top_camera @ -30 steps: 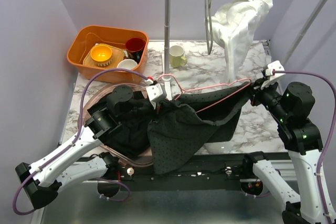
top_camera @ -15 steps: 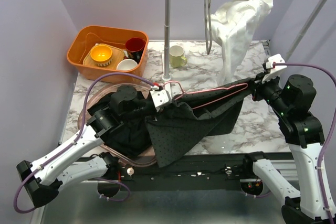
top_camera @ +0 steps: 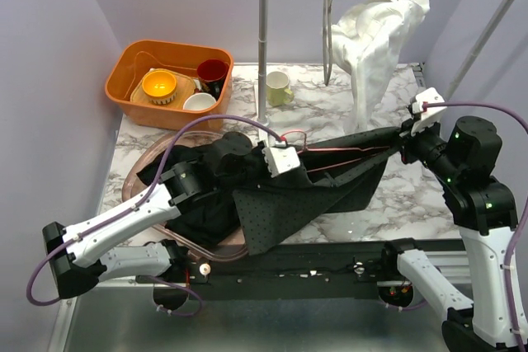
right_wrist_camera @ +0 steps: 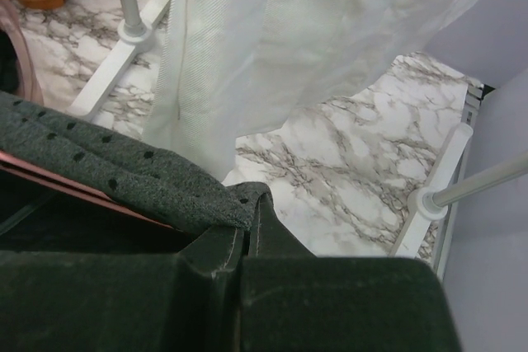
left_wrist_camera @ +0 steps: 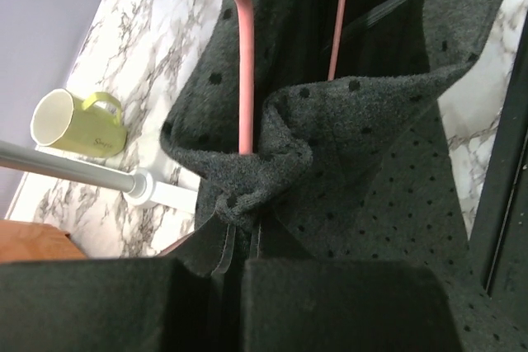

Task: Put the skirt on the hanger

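The skirt, dark grey with black dots, hangs stretched between my two grippers above the table's front. The pink hanger runs along its top edge. My left gripper is shut on a bunched fold of the skirt right where a hanger bar disappears into the cloth. Its jaws pinch the fabric. My right gripper is shut on the skirt's other corner, with a strip of the hanger showing below the hem near its jaws.
A clothes rack post stands behind the skirt. A white garment and a bare hanger hang on its rail. A green mug and an orange bin of dishes sit at the back left. A clear basket of dark clothes lies under my left arm.
My left gripper has turned while holding its end of the skirt in about the same place. The right gripper rose slightly, and the top edge is now pulled straighter.
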You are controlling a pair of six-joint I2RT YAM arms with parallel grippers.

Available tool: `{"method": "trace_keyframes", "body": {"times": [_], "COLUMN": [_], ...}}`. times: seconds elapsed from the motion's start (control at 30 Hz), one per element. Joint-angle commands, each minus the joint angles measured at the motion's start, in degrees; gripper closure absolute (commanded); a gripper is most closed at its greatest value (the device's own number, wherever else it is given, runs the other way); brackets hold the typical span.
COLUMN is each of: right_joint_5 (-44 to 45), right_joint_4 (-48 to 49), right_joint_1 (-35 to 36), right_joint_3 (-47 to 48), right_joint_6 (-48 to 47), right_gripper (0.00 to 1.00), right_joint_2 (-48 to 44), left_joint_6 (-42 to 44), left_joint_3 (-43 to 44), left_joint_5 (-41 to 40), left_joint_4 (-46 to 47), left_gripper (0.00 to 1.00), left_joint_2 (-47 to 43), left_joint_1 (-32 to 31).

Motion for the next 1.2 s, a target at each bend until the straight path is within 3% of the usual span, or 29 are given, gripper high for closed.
{"method": "trace_keyframes", "body": {"times": [0.0, 0.23, 0.3, 0.47, 0.6, 0.73, 1.03, 1.17], "right_joint_5": [-2.7, -17.37, -24.4, -32.58, -34.17, -36.55, -34.61, -35.84], "right_joint_4": [-1.1, -7.6, -10.93, -14.9, -20.26, -21.32, -15.61, -16.4], "right_joint_1": [-0.89, -0.89, -0.98, -0.81, -0.89, 0.25, 0.16, 0.16], "right_joint_3": [4.76, 9.42, 8.11, 1.35, -6.21, -10.0, 10.55, 9.35], "right_joint_6": [-3.3, -3.92, -6.54, -10.59, -19.8, -21.76, -10.7, -11.3], "right_gripper": [1.0, 0.99, 1.0, 0.99, 0.99, 0.99, 0.99, 0.99], "right_joint_2": [-1.87, -2.22, -2.31, -1.61, -1.6, -1.87, 0.32, -0.02], "left_joint_6": [4.2, 3.95, 3.24, 0.26, -2.64, -4.93, -6.34, -6.34], "left_joint_3": [3.12, 6.02, 5.85, 8.04, 9.01, 9.1, 10.42, 9.19], "left_joint_5": [-11.62, -13.03, -12.76, -11.8, -8.55, -3.28, 4.37, 4.11], "left_joint_4": [-11.04, -12.81, -9.75, -7.28, -3.33, 0.19, 2.31, 3.54], "left_gripper": [1.0, 1.0, 1.0, 1.0, 1.0, 1.0, 1.0, 1.0], "left_joint_2": [3.97, 10.74, 10.83, 12.5, 11.54, 11.79, 20.23, 20.5], "left_joint_1": [-3.01, -7.23, -7.41, -7.5, -7.5, -7.5, -7.5, -7.41]}}
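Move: Both shut grippers hold the black skirt's waistband, stretched between them with the pink hanger inside. The hanger's middle is about 10 cm right and 1 cm ahead of the left hand, and some 14 cm left and 1 cm back of the right hand, nearly level with both. From the right hand, the white skirt hangs about 15 cm ahead and 7 cm left. From the left hand, the green mug stands some 20 cm ahead, 4 cm left and 20 cm lower. Both grippers keep their pinch on the waistband as they close in on each other around the hanger. The right hand draws back about 9 cm and left 7, lifting slightly, dipping sharply some 10 cm below its start height and bouncing back up, while swinging about 35 degrees counter-clockwise. The left hand shifts right about 8 cm and sinks 6, mostly early and late. ##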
